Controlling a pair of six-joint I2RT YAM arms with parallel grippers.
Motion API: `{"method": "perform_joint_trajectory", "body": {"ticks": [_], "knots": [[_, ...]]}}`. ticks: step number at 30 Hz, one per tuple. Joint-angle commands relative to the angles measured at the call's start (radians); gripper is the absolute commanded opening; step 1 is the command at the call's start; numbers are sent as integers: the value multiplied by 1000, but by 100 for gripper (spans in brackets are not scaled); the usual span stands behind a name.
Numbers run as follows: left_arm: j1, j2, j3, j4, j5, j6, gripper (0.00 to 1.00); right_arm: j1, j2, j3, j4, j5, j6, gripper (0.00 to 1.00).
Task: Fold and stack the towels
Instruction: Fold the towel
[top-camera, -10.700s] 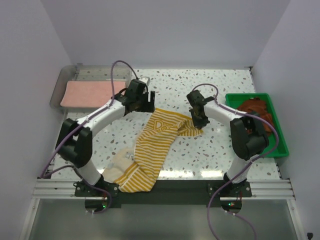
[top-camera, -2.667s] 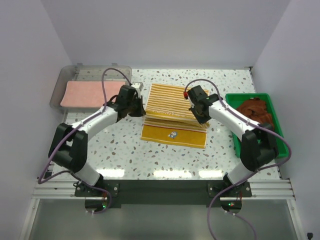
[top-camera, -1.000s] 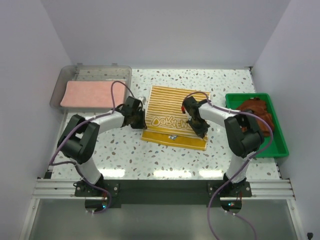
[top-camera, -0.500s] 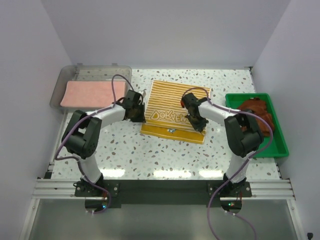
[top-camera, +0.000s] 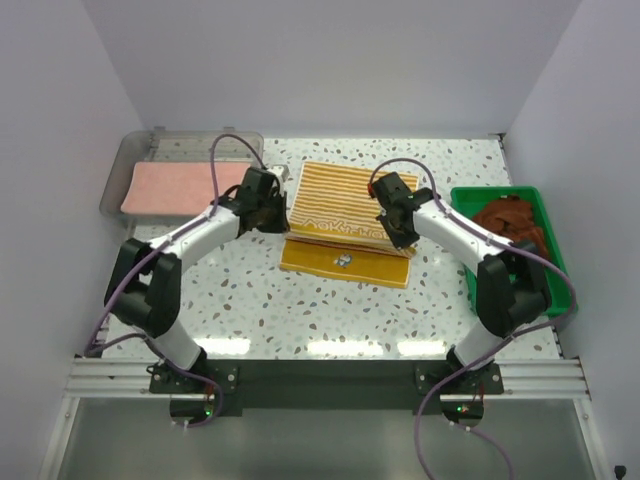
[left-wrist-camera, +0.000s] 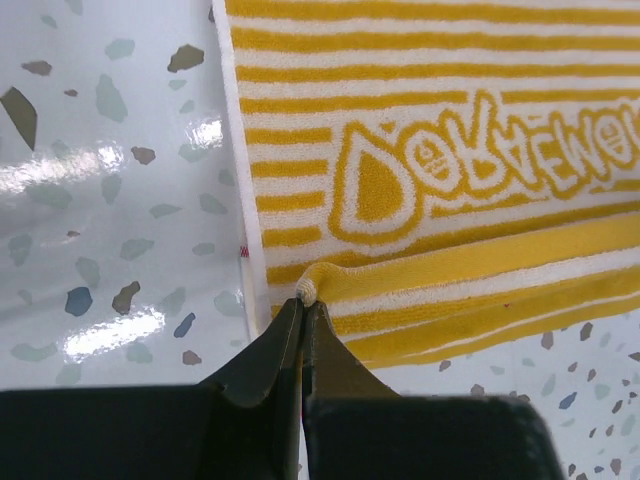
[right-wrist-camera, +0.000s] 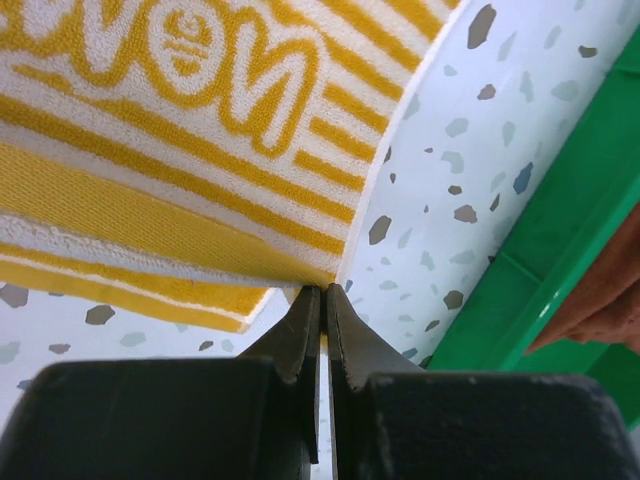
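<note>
A yellow and white striped towel (top-camera: 345, 215) lies folded in the middle of the table, its near layer lifted above the lower layer. My left gripper (top-camera: 272, 212) is shut on the towel's left corner (left-wrist-camera: 310, 288). My right gripper (top-camera: 403, 228) is shut on the towel's right corner (right-wrist-camera: 322, 283). Orange lettering shows on the lifted layer in both wrist views. A folded pink towel (top-camera: 178, 187) lies in the clear tray (top-camera: 130, 160) at the back left.
A green bin (top-camera: 556, 275) at the right holds crumpled rust-brown towels (top-camera: 512, 222). The speckled tabletop (top-camera: 300, 310) stretches to the near edge. White walls close in the back and sides.
Both grippers, holding the towel's near corners, have lifted and carried that edge toward the back. The lettering now shows foreshortened and the folded-over layer is narrower.
</note>
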Motion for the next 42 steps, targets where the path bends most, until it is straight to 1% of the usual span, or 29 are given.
{"method": "perform_joint_trajectory", "body": {"ticks": [1, 6, 7, 12, 17, 21, 25, 26, 28, 29, 30, 35, 38, 42], "knots": [[45, -101, 17, -71, -143, 58, 0, -25, -84, 22, -150, 128, 1, 0], [45, -153, -43, -66, -141, 55, 0, -23, -132, -24, -158, 68, 12, 0], [45, -156, -55, -63, -134, 50, 0, -23, -134, -32, -157, 70, 41, 0], [43, -170, -136, -16, -112, 30, 0, -20, -114, -71, -132, 34, 49, 0], [43, -143, -172, 0, -106, 19, 0, -20, -69, -93, -103, 39, 38, 0], [43, -142, -129, -22, -120, 24, 0, -20, -61, -49, -124, 76, 33, 0], [43, -175, -80, -74, -135, 30, 0, -18, -98, 8, -195, 79, 41, 0], [43, -207, -72, -83, -129, 27, 0, -17, -124, 30, -212, 76, 44, 0], [42, -257, -101, -51, -121, 25, 0, -12, -156, 42, -232, 53, 49, 0], [43, -295, -142, -13, -114, 24, 0, -11, -169, 36, -229, 33, 49, 0], [43, -300, -153, -10, -115, 18, 0, -11, -184, 27, -223, 5, 49, 0], [43, -247, -205, -11, -107, 5, 0, -5, -167, -48, -224, 2, 49, 0], [43, -222, -259, 26, -111, 5, 0, -3, -167, -93, -192, -15, 40, 0], [43, -164, -278, 46, -98, 1, 0, -5, -123, -121, -158, -19, 29, 0]]}}
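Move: From the left gripper, pinching its end of the towel's held edge, the middle of the near flap lies about 15 cm right, 6 cm back and 9 cm below; from the right gripper, some 17 cm left, 3 cm back and 9 cm below. The striped part reaches away, its middle about 16 cm right and 12 cm ahead of the left gripper. The green bin is roughly 27 cm right of the right gripper, 2 cm farther out. Keep both grippers shut on the ends of the towel's raised edge and flick it twice: lift left and right together about 4 cm, sweep back towards the base and down, then lift again and sweep back and down once more. Finish some 5 cm nearer the base, near the starting height, the right wrist rolled slightly. ##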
